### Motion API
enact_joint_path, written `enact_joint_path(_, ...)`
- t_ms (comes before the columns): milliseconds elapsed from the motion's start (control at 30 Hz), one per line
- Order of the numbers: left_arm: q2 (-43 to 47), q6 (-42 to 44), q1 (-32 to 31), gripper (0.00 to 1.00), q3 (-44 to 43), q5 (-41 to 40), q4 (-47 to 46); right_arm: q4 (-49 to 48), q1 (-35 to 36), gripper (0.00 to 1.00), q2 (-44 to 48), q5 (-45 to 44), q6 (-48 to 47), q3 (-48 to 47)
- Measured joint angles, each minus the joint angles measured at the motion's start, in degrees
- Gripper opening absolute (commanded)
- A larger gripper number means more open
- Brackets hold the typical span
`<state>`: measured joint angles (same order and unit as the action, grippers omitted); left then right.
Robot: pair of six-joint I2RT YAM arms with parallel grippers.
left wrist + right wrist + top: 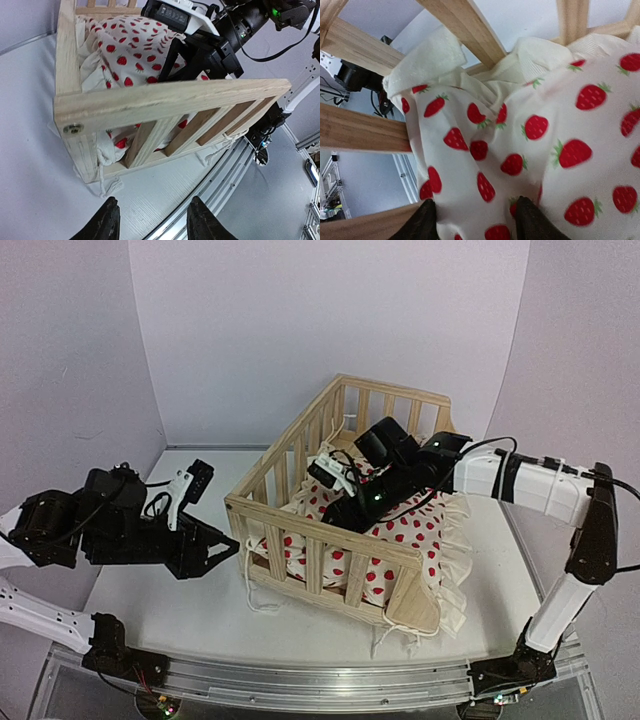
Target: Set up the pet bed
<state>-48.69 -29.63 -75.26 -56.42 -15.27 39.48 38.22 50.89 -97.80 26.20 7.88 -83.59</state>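
The pet bed (pixel 283 466) is a light pine frame with slatted rails, standing askew in the middle of the table. Its white cushion with red strawberries (pixel 405 532) lies rumpled inside, and the ruffle (pixel 456 580) spills over the open right end. My right gripper (pixel 345 512) reaches down into the bed. In the right wrist view its jaws (pixel 476 221) stand open on the cushion (pixel 540 125), with fabric lying between the fingers. My left gripper (pixel 208 548) hangs open and empty just left of the bed's near corner (pixel 75 127), above the bare table (pixel 152 220).
Tie strings (pixel 262 602) trail from the bed's front onto the table. An aluminium rail (pixel 300 687) runs along the near edge (pixel 235 165). Walls close in the back and both sides. The right arm's cable (pixel 545 462) loops over the bed's right side.
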Motion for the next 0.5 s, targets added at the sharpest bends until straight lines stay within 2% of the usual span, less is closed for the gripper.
enact_joint_path(167,-4.3,4.1,0.7,0.63,-10.5,-0.1,1.4,8.2,0.0,0.76,6.0,-6.8,-1.2,-1.9)
enact_joint_path(267,-8.9,7.9,4.2,0.66,-18.5,0.9,0.6,12.1,0.3,0.81,9.4,-9.5,-1.6,-4.0)
enact_joint_path(333,-11.8,10.7,10.9,0.69,-22.8,4.7,-0.5,14.3,1.1,0.87,10.8,-11.5,-1.7,-6.4)
enact_joint_path(433,-17.0,14.2,25.0,0.88,-27.6,12.6,-2.3,16.4,4.3,0.92,11.5,-13.9,-1.8,-10.1)
enact_joint_path(500,-21.4,15.7,32.3,0.91,-30.1,17.4,-2.9,18.1,7.8,0.94,11.0,-15.6,-2.1,-13.2)
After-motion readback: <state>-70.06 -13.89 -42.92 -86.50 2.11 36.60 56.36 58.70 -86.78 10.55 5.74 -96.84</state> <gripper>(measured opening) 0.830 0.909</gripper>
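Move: The bed's long left rail has its middle some 27 cm ahead of the left hand, 8 cm to its right and about 8 cm lower; the near left corner is only 13 cm ahead, 1 cm left and 8 cm lower. The near rail's middle lies about 4 cm back from the right hand, sideways level with it and about 1 cm lower. The strawberry bedding's middle is 3 cm ahead of the right hand, 10 cm right and 10 cm below. The bed's long left rail is what the left hand nears: with its fingers opening wide, the hand first climbs, then sweeps forward past the near left corner, about 16 cm forward and 13 cm up, its fingers tipping up slightly. Meanwhile the right hand lifts some 11 cm out of the bed, going right and then back over the near rail, tilting about 15 degrees and opening wide. ##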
